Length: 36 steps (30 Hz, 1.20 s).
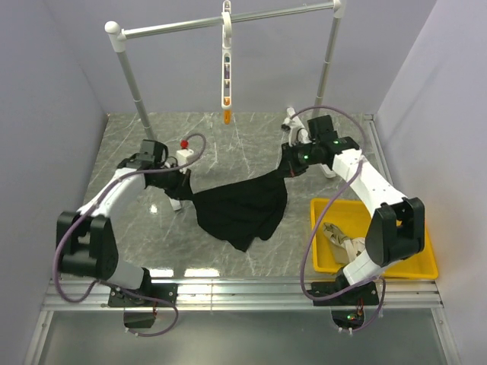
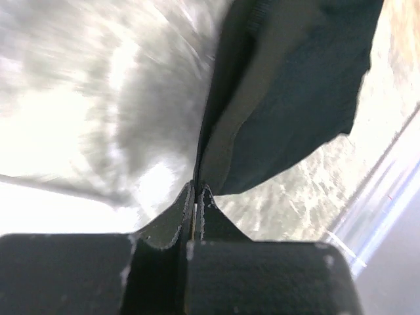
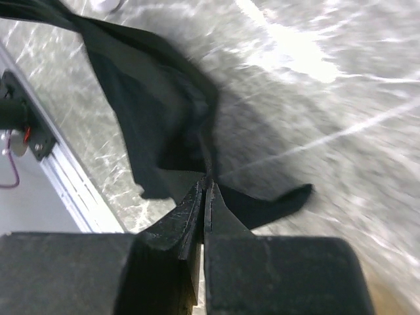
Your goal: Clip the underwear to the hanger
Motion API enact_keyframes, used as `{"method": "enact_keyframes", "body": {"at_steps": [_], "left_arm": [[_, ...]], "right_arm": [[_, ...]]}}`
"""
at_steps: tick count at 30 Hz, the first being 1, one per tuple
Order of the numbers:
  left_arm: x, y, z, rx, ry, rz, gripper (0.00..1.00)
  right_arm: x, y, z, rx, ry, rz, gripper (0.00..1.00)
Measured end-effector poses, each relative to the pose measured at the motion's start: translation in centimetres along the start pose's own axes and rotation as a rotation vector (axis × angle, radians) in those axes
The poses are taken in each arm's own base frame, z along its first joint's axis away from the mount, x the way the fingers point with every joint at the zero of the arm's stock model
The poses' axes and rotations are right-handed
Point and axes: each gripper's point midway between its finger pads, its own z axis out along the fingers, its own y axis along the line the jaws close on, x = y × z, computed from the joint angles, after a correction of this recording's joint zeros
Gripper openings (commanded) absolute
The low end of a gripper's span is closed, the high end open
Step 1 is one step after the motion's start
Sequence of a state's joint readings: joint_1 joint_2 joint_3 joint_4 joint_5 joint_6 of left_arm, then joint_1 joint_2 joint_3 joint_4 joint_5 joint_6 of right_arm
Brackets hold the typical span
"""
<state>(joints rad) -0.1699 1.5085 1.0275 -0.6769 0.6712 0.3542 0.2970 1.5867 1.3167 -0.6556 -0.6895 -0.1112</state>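
Observation:
The black underwear (image 1: 242, 209) hangs stretched between my two arms, its lower part sagging toward the marble table. My left gripper (image 1: 185, 187) is shut on its left corner; the left wrist view has the cloth (image 2: 289, 98) running up from the pinched fingertips (image 2: 197, 190). Over on the other side, my right gripper (image 1: 288, 169) is shut on the right corner, with fabric (image 3: 151, 111) trailing away from its tips (image 3: 207, 184). The white hanger (image 1: 226, 65) dangles from the rail at the back, an orange clip (image 1: 227, 116) at its lower end, well beyond the garment.
A white metal rail frame (image 1: 137, 99) spans the back of the table. A yellow tray (image 1: 426, 258) with a beige cloth (image 1: 341, 237) sits at the front right. On the left arm's wrist sits a small white item with a red knob (image 1: 183, 144).

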Motion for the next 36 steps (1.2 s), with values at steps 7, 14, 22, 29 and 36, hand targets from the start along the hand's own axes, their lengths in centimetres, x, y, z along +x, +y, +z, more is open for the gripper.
{"method": "enact_keyframes", "body": {"at_steps": [7, 14, 22, 29, 36], "left_arm": [[-4.0, -0.9, -5.9, -0.141, -0.200, 0.147, 0.00], [-4.7, -3.1, -8.2, -0.149, -0.257, 0.239, 0.00], [-5.9, -2.7, -9.0, -0.193, -0.305, 0.227, 0.00], [-11.6, -0.1, -11.2, -0.296, -0.410, 0.225, 0.00], [-12.5, -1.9, -14.5, -0.328, -0.500, 0.353, 0.00]], "right_arm": [[-2.7, -2.2, -3.7, 0.065, -0.103, 0.015, 0.00], [-3.2, -1.4, -4.9, 0.055, -0.129, -0.011, 0.00], [-3.4, -1.0, -5.4, 0.062, -0.155, 0.005, 0.00], [-10.2, -2.1, -5.9, 0.086, -0.246, -0.037, 0.00], [-8.7, -0.6, -6.5, 0.050, -0.248, -0.098, 0.04]]}}
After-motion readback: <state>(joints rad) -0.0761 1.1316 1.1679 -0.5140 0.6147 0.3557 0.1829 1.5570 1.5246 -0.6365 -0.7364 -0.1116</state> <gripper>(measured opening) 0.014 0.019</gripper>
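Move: The hanger on its rail is some 16 cm ahead of the left hand, 14 cm to its right and perhaps 18 cm higher; from the right hand it is about 13 cm ahead, 15 cm left and 10 cm up. The black underwear's middle sags about 16 cm right of the left hand, 2 cm back and 5 cm below, and 13 cm left of the right hand, 6 cm back and 12 cm below. The stand's left foot lies roughly 5 cm ahead, 6 cm left and 8 cm below the left hand. Both hands keep their pinch on two corners of the black underwear and lift it towards the hanger. The left rises about 18 cm, checking midway, its fingers swinging up and forward some 40 degrees; the right climbs about half that, first pulling some 4 cm rightward to stretch the cloth. Late on, both flick forward and start back, as in a shake. ##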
